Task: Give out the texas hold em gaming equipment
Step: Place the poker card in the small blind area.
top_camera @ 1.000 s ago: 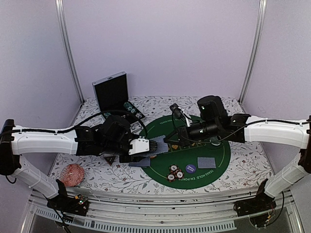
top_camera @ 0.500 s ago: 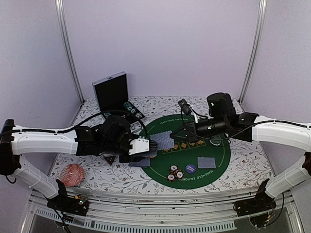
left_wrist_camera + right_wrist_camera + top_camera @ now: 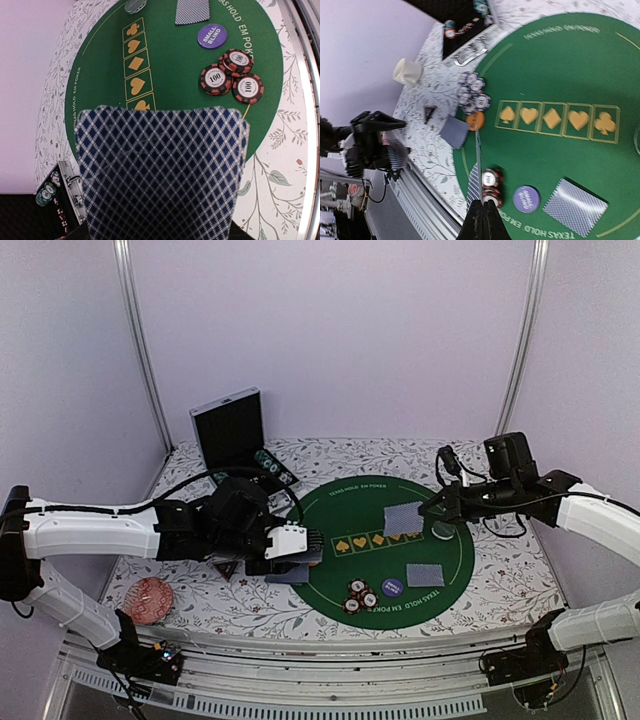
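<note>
My left gripper (image 3: 310,543) hovers at the green mat's (image 3: 450,560) left edge, holding a deck of blue-backed playing cards (image 3: 160,170) that hides its fingers in the wrist view. My right gripper (image 3: 425,512) is shut on a single card (image 3: 403,520), held above the right half of the mat and seen edge-on as a thin card (image 3: 478,160) in its wrist view. On the mat lie one card (image 3: 424,575), a purple button (image 3: 392,587), red-black chips (image 3: 360,595) and a pale-green button (image 3: 442,530). An orange button (image 3: 475,120), blue-white chips (image 3: 472,92) and a black triangular marker (image 3: 429,113) sit at the mat's left.
An open black case (image 3: 232,430) stands at the back left. A red patterned round object (image 3: 150,600) lies front left. A cream mug (image 3: 407,72) stands near the case. A dealt card lies under my left gripper.
The right gripper drew one card off the deck and carried it right across the mat. The left arm and deck stayed still.
</note>
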`<state>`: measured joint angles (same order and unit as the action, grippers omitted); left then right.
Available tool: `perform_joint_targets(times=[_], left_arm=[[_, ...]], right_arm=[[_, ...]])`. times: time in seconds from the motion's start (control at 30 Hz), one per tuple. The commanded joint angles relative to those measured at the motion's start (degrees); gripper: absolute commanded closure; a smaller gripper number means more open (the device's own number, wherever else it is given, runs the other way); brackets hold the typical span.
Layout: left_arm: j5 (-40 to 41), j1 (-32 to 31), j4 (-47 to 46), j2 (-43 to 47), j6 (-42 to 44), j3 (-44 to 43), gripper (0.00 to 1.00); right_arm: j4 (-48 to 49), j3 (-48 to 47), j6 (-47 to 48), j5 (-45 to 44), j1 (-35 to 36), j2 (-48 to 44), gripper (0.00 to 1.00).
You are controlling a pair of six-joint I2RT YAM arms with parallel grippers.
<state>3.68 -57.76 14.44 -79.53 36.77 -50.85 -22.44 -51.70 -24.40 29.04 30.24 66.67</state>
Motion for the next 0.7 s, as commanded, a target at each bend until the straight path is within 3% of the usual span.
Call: perform_joint_targets(times=[0.0, 0.17, 0.67], left_arm=[[-0.17, -0.32, -0.2, -0.13, -0.56, -0.46, 0.46], [-0.26, -0.32, -0.03, -0.43, -0.59, -0.56, 0.46], [-0.43, -0.27, 0.15, -0.36, -0.52, -0.49, 0.47]], right_arm=[[-10.19, 5.86, 2.43, 0.66, -7.39, -1.88, 0.98], [-9.28, 10.62, 4.41, 3.5, -10.35, 0.81, 0.98], [-4.12, 12.79, 9.04, 7.63, -13.76, 10.79, 0.98]])
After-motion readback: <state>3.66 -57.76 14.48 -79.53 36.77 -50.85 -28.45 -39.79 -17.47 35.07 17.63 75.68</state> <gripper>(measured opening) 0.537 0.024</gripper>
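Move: Below the right hand, which already holds a poker card, the card lying in the small blind area is some 20 cm down, about 3 cm to the right and 2 cm back. At that same depth, the purple small blind chip lies about 5 cm left and 5 cm back, the red-and-black chips 12 cm left and 8 cm back, and the clear disc 12 cm ahead and 8 cm right. From the left hand, the lying card is roughly 28 cm right, 1 cm ahead and 13 cm below. Sinking about 13 cm towards the card already lying beside the small blind chip, the right hand first swings some 6 cm to the right as it drops, then goes on almost straight down with a slight draw back. Its wrist tips about 20 degrees so the fingers point more steeply down, and they stay shut on the held card. ##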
